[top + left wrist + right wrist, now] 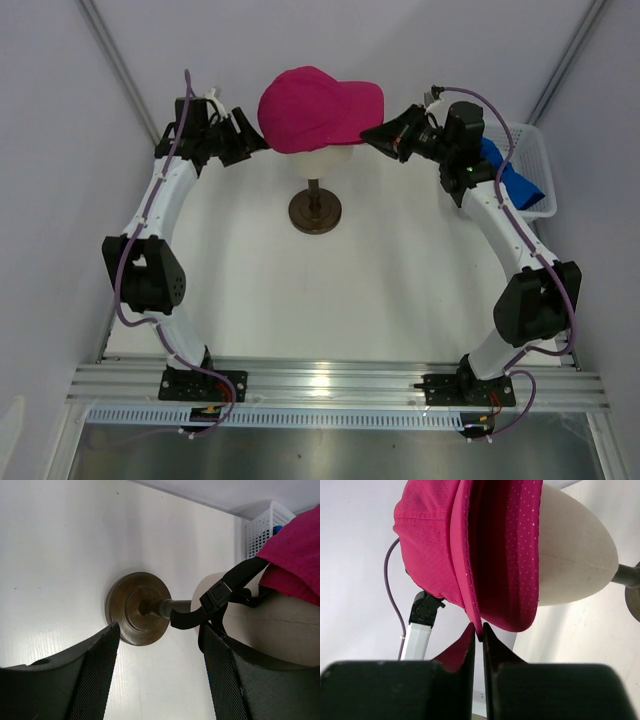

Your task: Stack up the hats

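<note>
The magenta-pink hat [315,108] sits on the cream mannequin head [327,161], brim pointing right. My right gripper [368,135] is shut on the edge of that brim; in the right wrist view the thin pink edge [475,615] is pinched between the fingertips of the gripper [478,630]. My left gripper [262,143] hangs open at the back left of the hat, holding nothing. In the left wrist view the hat's black strap [220,592] loops just past the right fingertip of the open gripper [160,630]. The royal blue hat [515,180] lies in the basket at the right.
The head stands on a dark pole with a round brown base [315,212] at mid-table. The white mesh basket [537,150] sits at the table's right edge behind the right arm. Grey walls close in the back and sides.
</note>
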Robot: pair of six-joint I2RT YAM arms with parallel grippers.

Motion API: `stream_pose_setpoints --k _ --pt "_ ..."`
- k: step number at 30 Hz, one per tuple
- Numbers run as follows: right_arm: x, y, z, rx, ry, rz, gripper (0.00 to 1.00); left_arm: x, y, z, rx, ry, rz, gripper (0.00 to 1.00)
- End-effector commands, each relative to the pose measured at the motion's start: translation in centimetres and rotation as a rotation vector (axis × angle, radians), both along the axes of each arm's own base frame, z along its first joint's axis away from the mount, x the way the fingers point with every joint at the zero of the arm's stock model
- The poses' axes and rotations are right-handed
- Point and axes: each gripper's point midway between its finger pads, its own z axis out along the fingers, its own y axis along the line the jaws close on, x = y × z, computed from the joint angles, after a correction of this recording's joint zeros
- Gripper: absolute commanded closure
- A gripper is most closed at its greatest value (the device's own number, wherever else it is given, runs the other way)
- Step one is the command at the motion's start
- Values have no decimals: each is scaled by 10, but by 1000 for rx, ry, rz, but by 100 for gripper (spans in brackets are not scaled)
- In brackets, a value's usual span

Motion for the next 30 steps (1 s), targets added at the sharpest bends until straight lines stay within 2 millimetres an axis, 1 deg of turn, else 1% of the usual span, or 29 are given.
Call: stream_pose_setpoints --k 1,2,3,4,6,7,9,10,12,13,14,15,17,19,20,21,23,24,27,30 --pt "1 -12 8 -35 -24 -31 87 -1 9 -13 67 9 21 31" --pt "2 -14 15 -41 -47 -29 83 -1 9 -11 68 3 20 31" --pt "1 -13 33 -45 -85 -22 80 -1 9 -6 68 -8 20 31" --pt "5 -13 35 -59 -111 -17 74 0 10 -2 70 -21 21 30" --pt "6 -14 49 -60 -145 4 67 0 10 8 72 -44 19 30" --pt "8 -14 65 -57 -188 9 61 0 10 9 75 -42 21 30" --pt "12 -17 75 -56 -208 17 57 1 10 17 75 -58 19 30" --pt "11 -19 93 -51 -249 15 54 0 10 18 76 -57 16 30" --pt "21 -25 93 -65 -248 -2 50 1 10 22 79 -62 18 29" --pt "22 -29 103 -64 -272 -13 49 1 11 24 82 -66 16 29" --pt "28 -31 101 -70 -272 -26 49 1 11 24 84 -65 17 29" --pt "33 -37 100 -75 -265 -42 48 1 11 25 85 -65 18 29" --pt "41 -42 101 -83 -267 -61 48 1 11 26 88 -65 18 29" --pt "47 -45 93 -100 -241 -69 47 1 12 28 90 -69 18 29" --pt "49 -45 91 -105 -237 -68 47 1 12 28 90 -69 18 29" --pt "55 -45 84 -108 -220 -67 47 1 12 28 90 -67 18 29" --pt "57 -42 78 -110 -205 -54 46 1 12 29 92 -69 19 29" --pt "63 -42 71 -113 -191 -52 47 1 11 31 92 -69 17 29" --pt "68 -38 62 -113 -171 -38 46 2 12 34 96 -75 21 29" --pt "69 -33 64 -104 -177 -19 46 3 12 35 98 -76 24 29"
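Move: The right fingers still pinch the near corner of the upper pink hat's brim. The brim's far corner lies about 8 cm ahead and 2 cm to the right, about level in height. From the same hand, the hat's crown is some 12 cm left and 6 cm ahead, slightly higher; the mannequin head under it about 9 cm left, 3 cm ahead and 8 cm lower. From the left hand, that far corner is roughly 24 cm right, 8 cm ahead and 9 cm up. Letting go, the right hand rises about 10 cm, then arcs forward and down towards the brim's far corner. ##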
